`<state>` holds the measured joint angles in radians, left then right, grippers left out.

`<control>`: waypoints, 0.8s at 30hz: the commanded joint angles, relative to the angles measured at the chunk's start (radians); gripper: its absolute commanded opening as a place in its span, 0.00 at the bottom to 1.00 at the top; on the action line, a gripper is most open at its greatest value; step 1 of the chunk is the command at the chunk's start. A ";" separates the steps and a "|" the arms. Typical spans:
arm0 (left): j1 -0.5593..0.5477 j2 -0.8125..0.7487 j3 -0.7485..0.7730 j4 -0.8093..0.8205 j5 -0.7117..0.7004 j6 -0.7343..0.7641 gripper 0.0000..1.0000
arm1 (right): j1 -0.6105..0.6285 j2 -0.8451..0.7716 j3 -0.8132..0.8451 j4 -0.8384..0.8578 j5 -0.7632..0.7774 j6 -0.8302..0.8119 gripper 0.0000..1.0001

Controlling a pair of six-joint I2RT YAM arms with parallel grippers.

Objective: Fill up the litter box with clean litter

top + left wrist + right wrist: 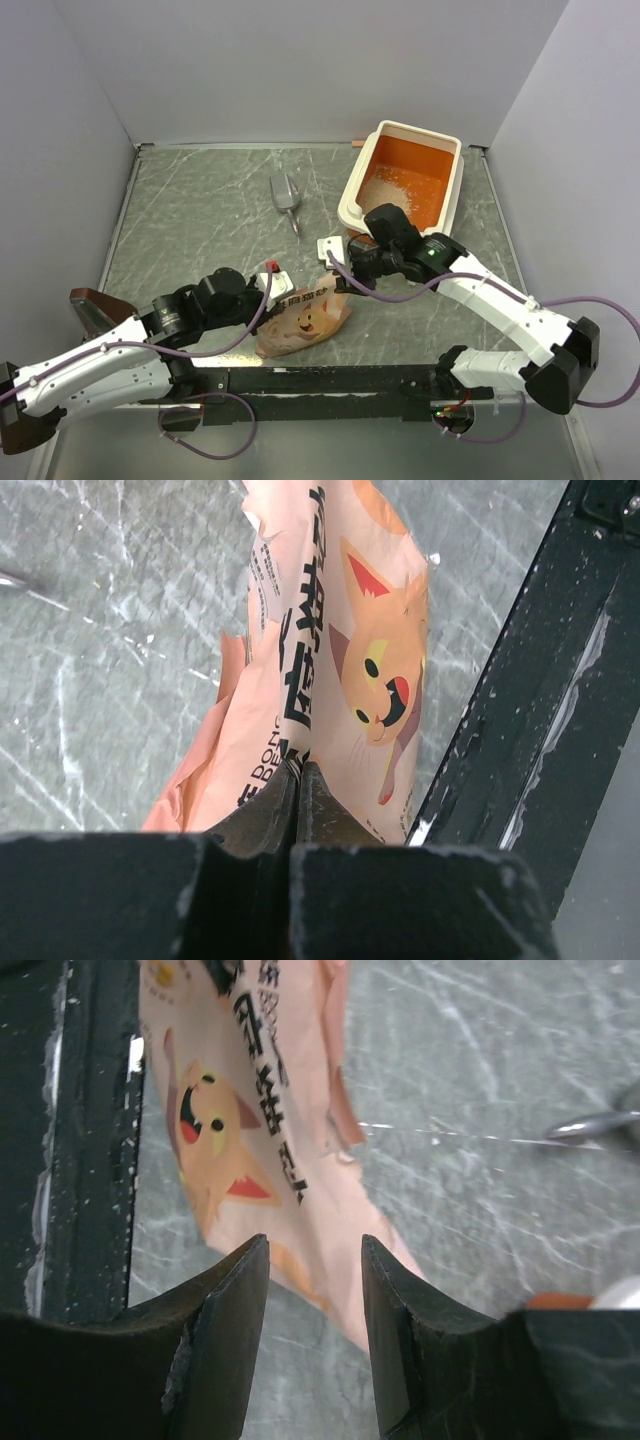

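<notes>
The litter box (447,178), orange inside with a cream rim, stands at the back right. A patch of pale clean litter (388,190) lies in its near left part. A pink-orange paper bag (305,320) with a cartoon cat lies on the table between the arms. My left gripper (274,298) is shut on the bag's left edge; the left wrist view shows the jaws (300,772) pinching the paper of the bag (340,630). My right gripper (343,275) hovers open over the bag's right end, and in its own view the gripper (315,1245) has nothing clamped above the bag (240,1110).
A small grey metal scoop (285,195) lies on the marble table left of the litter box; its handle shows at the right edge (600,1125) of the right wrist view. A black rail (330,380) runs along the near edge, right beside the bag. Walls enclose the table.
</notes>
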<state>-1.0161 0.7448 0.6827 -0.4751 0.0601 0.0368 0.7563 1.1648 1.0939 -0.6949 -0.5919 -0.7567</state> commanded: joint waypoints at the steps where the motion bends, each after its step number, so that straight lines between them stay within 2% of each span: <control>1: 0.001 -0.065 0.025 0.067 -0.036 0.029 0.01 | -0.005 0.039 0.027 -0.009 -0.077 -0.049 0.49; 12: 0.001 -0.062 0.009 0.076 -0.019 0.041 0.01 | -0.003 0.137 0.032 0.086 -0.129 -0.072 0.48; 19: 0.001 -0.073 0.011 0.076 -0.052 0.041 0.01 | -0.005 0.185 0.037 0.020 -0.161 -0.099 0.47; 21: 0.001 -0.076 0.011 0.090 -0.057 0.041 0.01 | -0.005 0.187 0.006 0.037 -0.157 -0.092 0.40; 22: 0.001 -0.076 0.012 0.099 -0.121 0.046 0.01 | -0.006 0.197 0.001 0.037 -0.152 -0.090 0.25; 23: 0.001 -0.071 0.023 0.104 -0.150 0.051 0.01 | -0.006 0.206 0.027 0.019 -0.151 -0.098 0.03; 24: 0.001 -0.065 0.031 0.102 -0.178 0.058 0.01 | -0.008 0.217 0.038 0.009 -0.149 -0.096 0.00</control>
<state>-1.0172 0.7044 0.6727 -0.4973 0.0250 0.0620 0.7559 1.3529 1.0958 -0.6678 -0.7025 -0.8261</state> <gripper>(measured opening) 0.032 0.124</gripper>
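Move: Just below the right hand's open fingers is the right-hand end of the litter bag's folded top edge, about 5 cm down and 3 cm to the left, neither ahead nor back. From that hand, the scoop lies some 22 cm ahead and 12 cm left, and the litter box about 26 cm ahead and 15 cm right, both well below. From the left hand, the same end of the edge is roughly 12 cm right and 4 cm ahead, at nearly its height. Sinking about 4.5 cm onto the bag's folded top edge, the right hand also eases some 2 cm left towards the left hand, its wrist turning only slightly. Right at the end its open fingers close and pinch the edge near its right-hand end, while the left hand keeps its shut grip on the other end, almost still. ##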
